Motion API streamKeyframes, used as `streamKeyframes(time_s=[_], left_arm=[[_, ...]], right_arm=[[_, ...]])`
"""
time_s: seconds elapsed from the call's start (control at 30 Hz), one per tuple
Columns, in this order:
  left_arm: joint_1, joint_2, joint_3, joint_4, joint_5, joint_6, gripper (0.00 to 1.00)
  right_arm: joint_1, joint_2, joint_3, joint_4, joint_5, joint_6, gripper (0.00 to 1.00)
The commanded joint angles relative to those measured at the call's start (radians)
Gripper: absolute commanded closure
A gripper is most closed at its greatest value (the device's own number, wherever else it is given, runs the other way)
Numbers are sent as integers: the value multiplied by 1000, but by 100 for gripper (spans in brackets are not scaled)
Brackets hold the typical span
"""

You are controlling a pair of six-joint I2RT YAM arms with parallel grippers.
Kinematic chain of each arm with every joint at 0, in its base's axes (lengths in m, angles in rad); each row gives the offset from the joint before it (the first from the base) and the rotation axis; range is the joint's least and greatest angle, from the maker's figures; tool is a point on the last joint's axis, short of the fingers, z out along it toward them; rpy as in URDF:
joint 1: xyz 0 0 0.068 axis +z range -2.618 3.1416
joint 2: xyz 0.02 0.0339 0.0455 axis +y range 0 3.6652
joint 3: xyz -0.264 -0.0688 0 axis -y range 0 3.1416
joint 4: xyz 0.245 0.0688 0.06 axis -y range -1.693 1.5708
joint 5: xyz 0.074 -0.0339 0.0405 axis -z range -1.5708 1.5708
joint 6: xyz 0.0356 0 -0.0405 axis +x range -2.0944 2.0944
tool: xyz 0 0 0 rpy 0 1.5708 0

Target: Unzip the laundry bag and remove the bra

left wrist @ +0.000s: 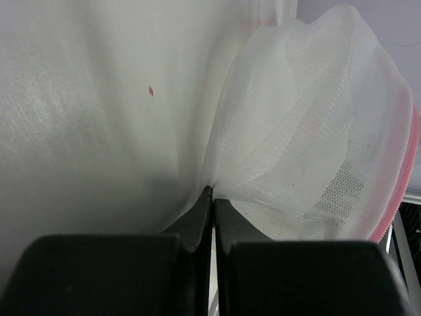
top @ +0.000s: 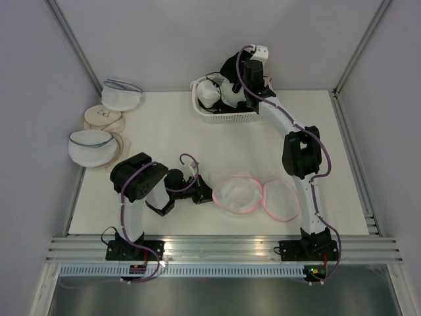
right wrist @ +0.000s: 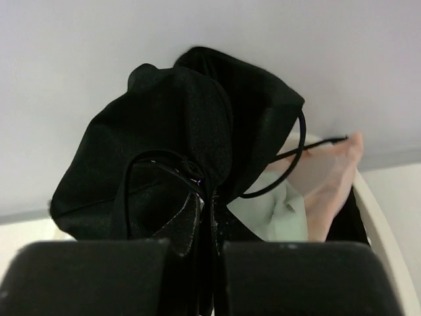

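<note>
The laundry bag [top: 240,195] lies unzipped at the table's front middle, its two pink-rimmed white mesh halves spread side by side. My left gripper [top: 206,195] is shut on the mesh at the left half's edge. In the left wrist view the fingertips [left wrist: 213,191] pinch the white mesh [left wrist: 309,145], whose pink zipper trim [left wrist: 402,178] runs down the right. My right gripper [right wrist: 207,197] is shut on the black bra [right wrist: 177,125], which hangs bunched with a thin strap [right wrist: 289,172] looping out. From above, that gripper [top: 229,92] is over the white basket [top: 227,117] at the back.
The basket holds a white garment [right wrist: 279,212] and a pale pink one [right wrist: 332,174]; its rim [right wrist: 389,240] shows at right. Two white mesh bags with blue-grey trim [top: 122,94] [top: 90,146] and beige round pads [top: 103,118] lie at the table's left edge.
</note>
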Motion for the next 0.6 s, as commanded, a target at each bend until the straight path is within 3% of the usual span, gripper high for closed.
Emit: streamKeyframes(time_s=[0.0, 0.2, 0.33, 0.57], left_arm=[[-3, 10, -6, 69, 22, -17, 98], [-3, -2, -35, 88, 13, -17, 98], [-3, 1, -47, 108, 9, -22, 98], [-3, -2, -64, 134, 7, -28, 98]], right_arm=[[1, -2, 19, -195, 6, 63, 100], [-1, 134, 183, -453, -16, 102, 100], [-1, 114, 95, -475, -8, 135, 100], [-9, 134, 91, -547, -34, 135, 100]])
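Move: The black bra is already in the right gripper, held above the basket. The middle of the white basket lies about 18 cm below this hand, some 6 cm back and 9 cm to its left. In it, about 14 cm down, the mint bra sits 10 cm left and 4 cm back, the white bra 21 cm left and 4 cm back. From the left hand, closed on the laundry bag, the basket is about 40 cm ahead and 10 cm right. The black bra is lowered into the right part of the basket: the right hand sinks about 12 cm, drawing back some 3 cm, while its wrist tips the fingers about 25 degrees farther down; the fingers stay shut on the cloth. Meanwhile the left hand keeps its pinch on the mesh bag and drags it barely 1.5 cm back and left. ##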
